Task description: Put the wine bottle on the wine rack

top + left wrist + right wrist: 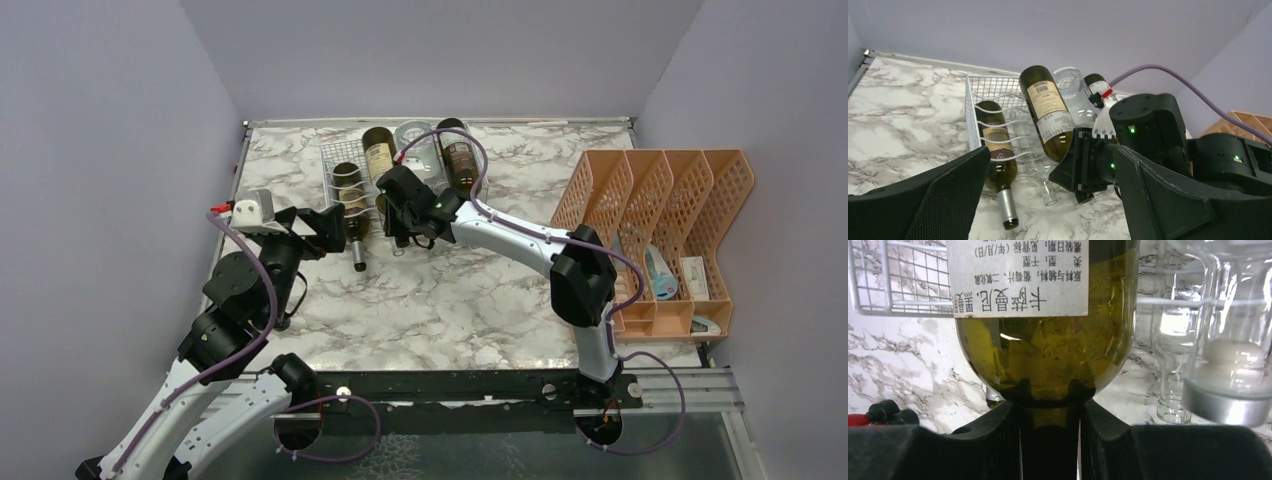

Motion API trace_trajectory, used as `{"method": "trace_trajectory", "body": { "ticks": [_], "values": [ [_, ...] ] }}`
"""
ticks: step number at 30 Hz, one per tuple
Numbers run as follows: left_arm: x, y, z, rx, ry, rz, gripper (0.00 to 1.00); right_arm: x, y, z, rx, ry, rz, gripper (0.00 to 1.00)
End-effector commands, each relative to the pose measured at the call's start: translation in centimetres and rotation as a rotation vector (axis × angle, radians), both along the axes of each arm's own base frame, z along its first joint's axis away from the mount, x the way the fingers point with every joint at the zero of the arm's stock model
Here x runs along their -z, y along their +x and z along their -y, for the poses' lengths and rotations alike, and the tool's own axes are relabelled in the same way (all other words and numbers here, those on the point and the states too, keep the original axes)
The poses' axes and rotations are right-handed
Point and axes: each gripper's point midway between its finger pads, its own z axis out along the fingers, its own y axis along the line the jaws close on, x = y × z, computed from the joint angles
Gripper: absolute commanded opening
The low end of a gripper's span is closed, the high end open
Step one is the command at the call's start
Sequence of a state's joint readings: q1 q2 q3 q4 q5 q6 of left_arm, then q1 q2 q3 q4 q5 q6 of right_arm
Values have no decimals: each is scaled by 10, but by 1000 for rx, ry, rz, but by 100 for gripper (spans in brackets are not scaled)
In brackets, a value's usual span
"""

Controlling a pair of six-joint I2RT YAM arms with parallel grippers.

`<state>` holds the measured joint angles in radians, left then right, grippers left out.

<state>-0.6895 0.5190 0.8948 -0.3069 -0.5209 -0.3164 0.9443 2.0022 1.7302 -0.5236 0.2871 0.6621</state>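
Note:
The wine bottle is olive green with a white label and lies slanted over the white wire wine rack, base toward the back wall. My right gripper is shut on its neck; in the right wrist view the bottle's shoulder fills the space above the right gripper. The left wrist view shows the same bottle crossing the rack. My left gripper stands open and holds nothing, just left of the rack's front edge, its wide gap facing the rack.
A dark green bottle lies in the rack's left cradle, neck poking out in front. A clear bottle and another dark bottle lie at the rack's right. An orange divider tray stands at the right edge.

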Motion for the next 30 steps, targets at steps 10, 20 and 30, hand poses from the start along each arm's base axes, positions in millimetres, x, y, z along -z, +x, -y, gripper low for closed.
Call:
{"method": "trace_trajectory", "body": {
  "ticks": [10,20,30],
  "values": [
    [19,-10,38,216,76,-95,99,-28,29,-24,-17,101,60,20],
    [22,-10,40,221,79,-129,99,-17,33,-21,-10,76,48,46],
    [16,-11,32,162,57,-222,99,-45,27,-9,4,118,86,70]
  ]
}}
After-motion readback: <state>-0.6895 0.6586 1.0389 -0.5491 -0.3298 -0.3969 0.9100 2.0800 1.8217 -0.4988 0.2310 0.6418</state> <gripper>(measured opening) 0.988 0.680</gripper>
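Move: Roughly 11 cm ahead, 2 cm left and 3 cm below the right hand, which already grips the wine bottle's neck, is the rack slot for it. From that hand, the left dark bottle's middle is 10 cm left and 2 cm ahead, the glass bottle 8 cm right and 11 ahead, the right dark bottle 17 right and 13 ahead. From the left hand the slot is some 20 cm ahead, 5 right and 24 below. Lowering the wine bottle's neck about 2 cm while easing 1 cm forward and 1 cm left, the right hand settles the bottle towards its slot, then spreads its fingers off the neck and rises nearly 2 cm, creeping another centimetre forward. The left hand, open and empty, drifts some 4 cm right and ends a little lower, its fingertips tipping down about 10 degrees. ##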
